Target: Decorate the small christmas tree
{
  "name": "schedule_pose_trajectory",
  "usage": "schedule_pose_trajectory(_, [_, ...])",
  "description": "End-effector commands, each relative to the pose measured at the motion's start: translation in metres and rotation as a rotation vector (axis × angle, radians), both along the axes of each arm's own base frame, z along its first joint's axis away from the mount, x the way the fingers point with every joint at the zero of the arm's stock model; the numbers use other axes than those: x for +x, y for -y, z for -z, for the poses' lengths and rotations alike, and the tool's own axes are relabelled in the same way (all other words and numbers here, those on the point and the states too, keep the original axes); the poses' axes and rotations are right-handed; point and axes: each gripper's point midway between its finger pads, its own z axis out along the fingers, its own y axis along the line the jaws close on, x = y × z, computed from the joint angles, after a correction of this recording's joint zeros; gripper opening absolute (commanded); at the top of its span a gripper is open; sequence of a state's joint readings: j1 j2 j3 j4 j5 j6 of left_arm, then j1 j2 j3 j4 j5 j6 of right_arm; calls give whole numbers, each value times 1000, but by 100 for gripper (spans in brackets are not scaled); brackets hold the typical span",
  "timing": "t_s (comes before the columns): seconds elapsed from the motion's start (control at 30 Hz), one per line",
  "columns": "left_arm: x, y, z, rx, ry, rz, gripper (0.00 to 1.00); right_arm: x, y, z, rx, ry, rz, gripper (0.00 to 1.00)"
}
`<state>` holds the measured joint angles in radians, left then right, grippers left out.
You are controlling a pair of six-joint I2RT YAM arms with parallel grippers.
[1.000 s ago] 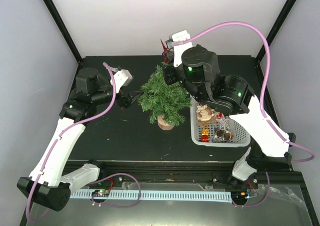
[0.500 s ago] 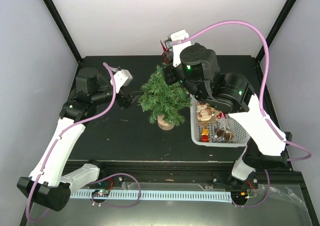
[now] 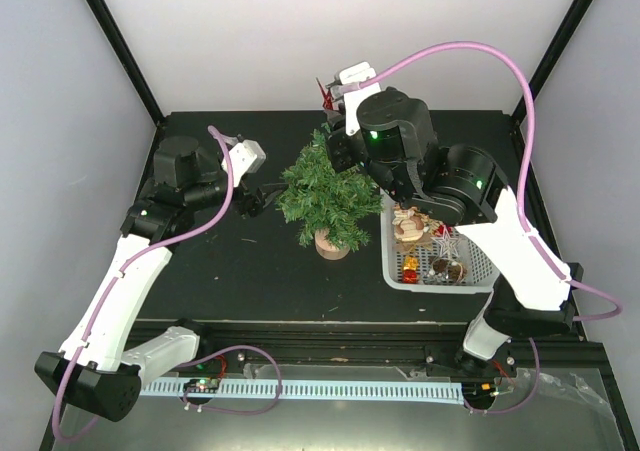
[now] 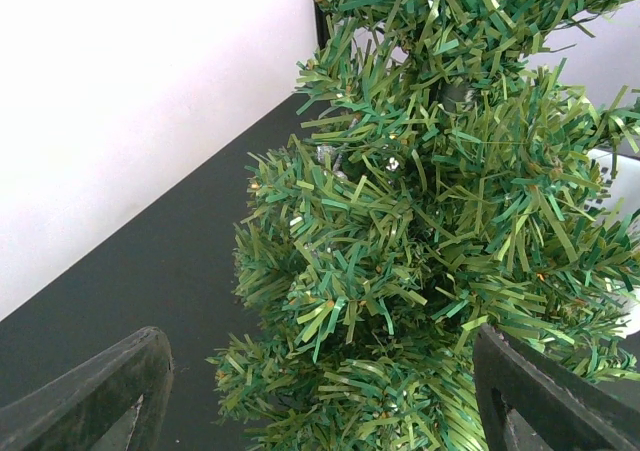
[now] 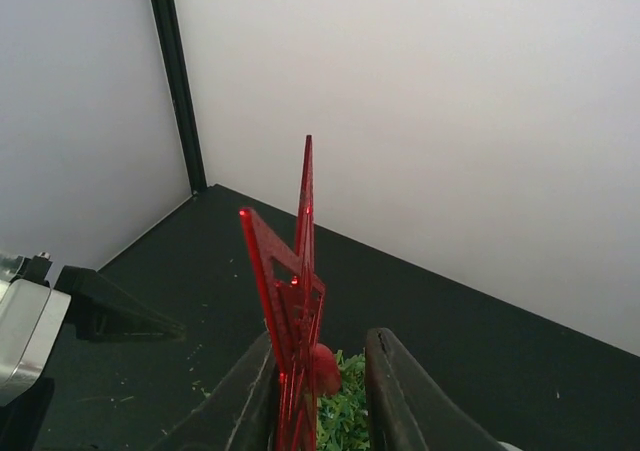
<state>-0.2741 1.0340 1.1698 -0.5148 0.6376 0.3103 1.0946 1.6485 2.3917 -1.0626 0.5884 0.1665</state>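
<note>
The small christmas tree (image 3: 325, 193) stands mid-table on its round wooden stump (image 3: 331, 244). A red star (image 3: 327, 93) sits upright at its top. In the right wrist view the star (image 5: 295, 301) leans against the left finger of my right gripper (image 5: 320, 381), whose jaws stand slightly apart. A gap shows between the star and the other finger (image 5: 400, 396), with green tree tips (image 5: 340, 421) below. My left gripper (image 3: 262, 197) is wide open just left of the tree. In its wrist view the branches (image 4: 430, 221) fill the space between the fingers of the left gripper (image 4: 320, 381).
A white basket (image 3: 487, 271) with several ornaments, among them a wooden figure (image 3: 408, 226) and a silver star (image 3: 446, 246), stands right of the tree. White walls close the table at the back and sides.
My right gripper's jaws have parted from the red star at the treetop. The right arm has shifted slightly. The left arm and the tree have not moved.
</note>
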Motion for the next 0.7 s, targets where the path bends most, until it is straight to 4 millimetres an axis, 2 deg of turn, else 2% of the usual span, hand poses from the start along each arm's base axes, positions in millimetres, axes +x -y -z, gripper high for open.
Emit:
schedule_pose_trajectory(0.0, [-2, 0, -8, -23, 19, 10, 83, 0, 11, -9, 20, 14, 23, 24])
schedule_pose_trajectory(0.43, [0, 1, -7, -21, 17, 10, 83, 6, 8, -14, 35, 39, 17, 1])
schedule_pose_trajectory(0.67, [1, 1, -3, -18, 9, 11, 83, 5, 7, -20, 44, 32, -19, 1])
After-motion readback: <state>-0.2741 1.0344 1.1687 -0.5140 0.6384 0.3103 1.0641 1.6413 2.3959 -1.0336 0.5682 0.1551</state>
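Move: The red star stands between your part-open right fingers, its middle about 2 cm ahead of the hand point and 2 cm above it. The tip of the christmas tree is right under this hand, some 4 cm down. The ornament basket stands about 23 cm to the hand's right and 5 cm ahead, nearly 50 cm below. From the idle left hand the star is some 10 cm to the right, 2 cm ahead and 17 cm up. Hold the right hand almost still over the tree's tip and shut its fingers from about a quarter open until they pinch the red star between both pads. Only then ease up about 1 cm, with a little forward and to the right, keeping the grip and hardly turning the wrist. ##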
